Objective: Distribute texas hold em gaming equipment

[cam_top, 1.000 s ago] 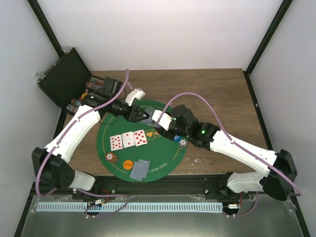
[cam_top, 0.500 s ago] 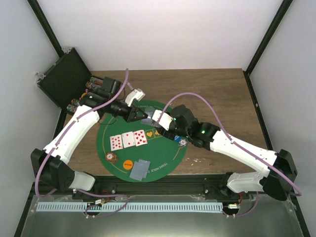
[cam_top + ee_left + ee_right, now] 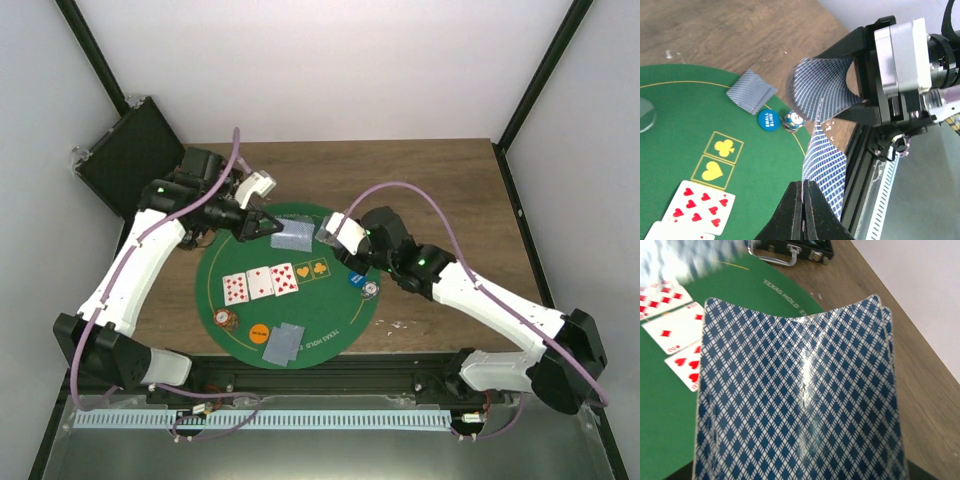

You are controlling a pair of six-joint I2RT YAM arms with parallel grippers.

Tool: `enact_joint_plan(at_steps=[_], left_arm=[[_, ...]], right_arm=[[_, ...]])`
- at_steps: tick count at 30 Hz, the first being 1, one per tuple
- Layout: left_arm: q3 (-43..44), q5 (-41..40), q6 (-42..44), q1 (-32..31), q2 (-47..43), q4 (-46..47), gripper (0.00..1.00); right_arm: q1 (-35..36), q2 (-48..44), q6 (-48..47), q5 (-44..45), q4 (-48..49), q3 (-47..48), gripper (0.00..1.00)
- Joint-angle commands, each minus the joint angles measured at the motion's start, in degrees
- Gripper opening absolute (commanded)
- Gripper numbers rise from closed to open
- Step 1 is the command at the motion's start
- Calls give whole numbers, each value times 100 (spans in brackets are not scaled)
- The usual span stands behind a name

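Note:
My left gripper [image 3: 272, 228] [image 3: 804, 184] is shut on the near edge of one blue-backed playing card [image 3: 296, 234] [image 3: 826, 165], held above the round green mat [image 3: 330, 320]. Facing it, my right gripper [image 3: 334, 232] [image 3: 852, 82] is shut on a bent deck of cards [image 3: 822, 90] [image 3: 800, 390], which fills the right wrist view and hides its fingers. Three red face-up cards [image 3: 260, 284] lie mid-mat. Face-down cards [image 3: 283, 342] lie near the front. Another face-down card [image 3: 751, 91] lies beside the blue disc [image 3: 355, 279] [image 3: 769, 120] and a chip stack [image 3: 370, 289] [image 3: 794, 120].
A brownish chip stack [image 3: 224, 320] and an orange disc [image 3: 257, 333] sit at the mat's front left. A clear disc [image 3: 642, 115] lies on the mat's edge. The open black case [image 3: 130, 155] with chip rows [image 3: 185, 180] stands at the back left. A metal rail [image 3: 330, 375] borders the near edge.
My left gripper closed on a card at the deck and drew back left with it. My right gripper moved slightly back and right with the deck.

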Motion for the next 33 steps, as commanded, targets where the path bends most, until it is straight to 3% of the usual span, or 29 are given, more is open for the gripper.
enact_joint_plan(at_steps=[1, 5, 10, 19, 25, 33], left_arm=[[359, 75, 539, 434, -95, -399, 0], [518, -65, 1087, 675, 52, -758, 0], [291, -1175, 1834, 558, 625, -665, 0], [651, -2070, 3040, -739, 2388, -981, 0], [1125, -2687, 3409, -1180, 3444, -1062, 0], [1378, -3463, 3637, -1531, 4149, -613, 0]], right_arm=[[-264, -264, 12, 186, 7, -39, 49], [-418, -375, 25, 300, -100, -75, 49], [-421, -653, -62, 264, -166, -87, 49], [-426, -1189, -265, 217, -364, -67, 50], [-421, -1314, -243, 246, -546, -84, 50], [-422, -1366, -216, 229, -521, -94, 50]])
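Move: The left hand holds a face-down card; the felt's empty heart square lies about 5 cm ahead, 4 cm to its right and 28 cm below. The third face-up card is some 5 cm left of that square and 2 cm nearer the robot, the club square 4 cm to the square's right and 1 cm farther out. The deck in the right hand is 9 cm right of the left hand, 3 cm ahead and 7 cm lower. From the right hand the heart square lies 3 cm ahead, 7 cm left and 21 cm below. The left hand keeps its pinch on the face-down card, first swings some 4 cm left and forward, away from the deck, then drops over 20 cm while coming back to the right, its fingers turning some 50 degrees, with a clockwise swing, to point nearly straight down over the near side of the heart square beside the third card. The right hand keeps hold of the deck and clears away, about 5 cm to the right and then also nearly 5 cm up. ##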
